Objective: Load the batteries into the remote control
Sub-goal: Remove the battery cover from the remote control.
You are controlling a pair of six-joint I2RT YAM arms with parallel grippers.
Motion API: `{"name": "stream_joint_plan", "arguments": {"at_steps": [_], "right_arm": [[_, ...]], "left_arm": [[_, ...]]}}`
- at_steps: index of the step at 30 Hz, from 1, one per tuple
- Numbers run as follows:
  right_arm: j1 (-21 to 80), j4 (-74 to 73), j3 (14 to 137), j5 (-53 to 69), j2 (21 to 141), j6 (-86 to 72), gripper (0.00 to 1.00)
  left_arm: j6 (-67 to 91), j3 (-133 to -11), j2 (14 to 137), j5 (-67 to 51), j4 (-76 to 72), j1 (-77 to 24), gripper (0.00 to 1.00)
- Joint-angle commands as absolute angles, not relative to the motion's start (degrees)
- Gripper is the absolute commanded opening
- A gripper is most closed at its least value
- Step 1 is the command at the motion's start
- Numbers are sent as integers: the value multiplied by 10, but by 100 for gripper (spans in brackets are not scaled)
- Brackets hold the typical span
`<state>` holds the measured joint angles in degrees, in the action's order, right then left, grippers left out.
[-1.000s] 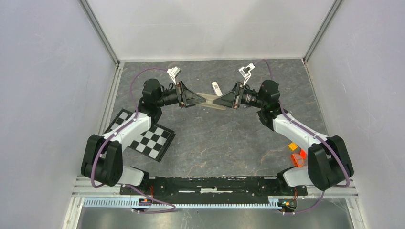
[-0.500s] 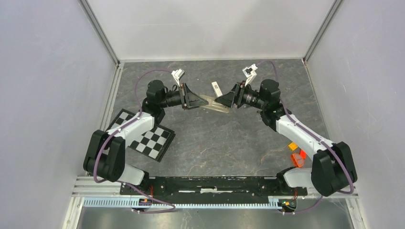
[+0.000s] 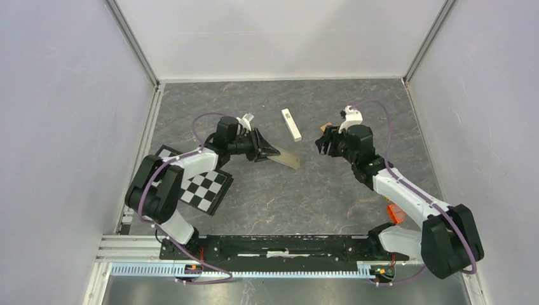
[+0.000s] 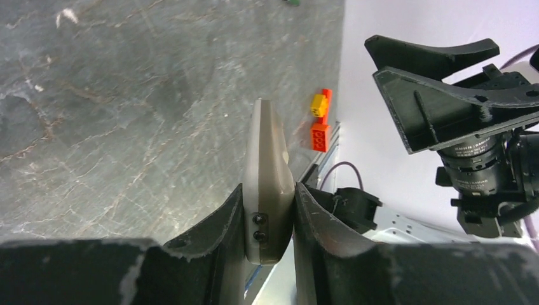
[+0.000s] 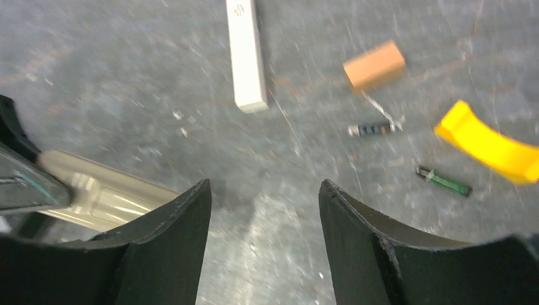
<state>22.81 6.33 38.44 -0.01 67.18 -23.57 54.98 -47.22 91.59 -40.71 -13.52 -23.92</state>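
My left gripper [image 3: 266,152] is shut on one end of the remote control [image 3: 287,159], a flat grey-olive slab that sticks out to the right, low over the table. The left wrist view shows the remote control [image 4: 270,152] edge-on, pinched between both fingers [image 4: 235,216]. My right gripper [image 3: 323,145] stands open and empty, apart from the remote control [image 5: 111,194], which lies to its left. Ahead of the right gripper [image 5: 264,185], two batteries lie on the table: a dark one [image 5: 372,129] and a green one [image 5: 445,180].
A long white bar [image 5: 245,54], a brown block [image 5: 374,65] and a yellow curved piece [image 5: 486,143] lie near the batteries. A checkerboard plate [image 3: 200,184] sits under the left arm. Orange bricks [image 3: 395,213] lie by the right arm's base.
My right gripper has opened, let go of the remote control and drawn back to the right. My left gripper has swung down and towards me with the remote control still in it.
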Motion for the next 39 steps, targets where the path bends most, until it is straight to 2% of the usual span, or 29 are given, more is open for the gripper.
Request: {"name": "stream_joint_plan", "arguments": {"at_steps": [1,5,8,15,21,28,34,39], "right_arm": [[229,49,365,20,694,-216,65],[229,84,348,160,727,-278,56],[230,124,327,212,746,-328,52],[241,177,309,211,783,-393,43],[261,232,304,206,823,-434,43],[268,266,312,195,860,-442,38],[271,264,313,187,877,-441,39],[270,335,295,203,896,-468,39]], "left_arm": [[531,-488,947,-364,-144,-256,2],[551,-467,974,-342,-181,-266,2],[568,-450,985,-336,-212,-269,2],[569,-424,984,-308,-219,-276,2],[572,-411,987,-301,-219,-279,2],[573,-405,985,-301,-219,-279,2],[573,-404,987,-302,-219,-279,2],[573,-405,988,-305,-220,-281,2]]}}
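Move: The left hand already grips the grey remote, battery cover up, with the tabletop some 12 cm straight below that hand and the cover about 6 cm to its right, level fore-and-aft, 2 cm lower. From the empty right hand the cover lies roughly 10 cm left, 4 back and 5 below. The white remote is about 15 ahead and 12 left of the right hand, the small battery 9 ahead and 3 right, both around 14 below. The right fingertips arrive at the outer end of the battery cover, apparently just touching by its notch: the hand drops about 10 cm, swings left 8 and comes back 5, tipping down and rolling its left side up, fingers narrowing but still parted. The left hand keeps its grip, lowers the remote 6 to 7 cm early on, then holds still. ##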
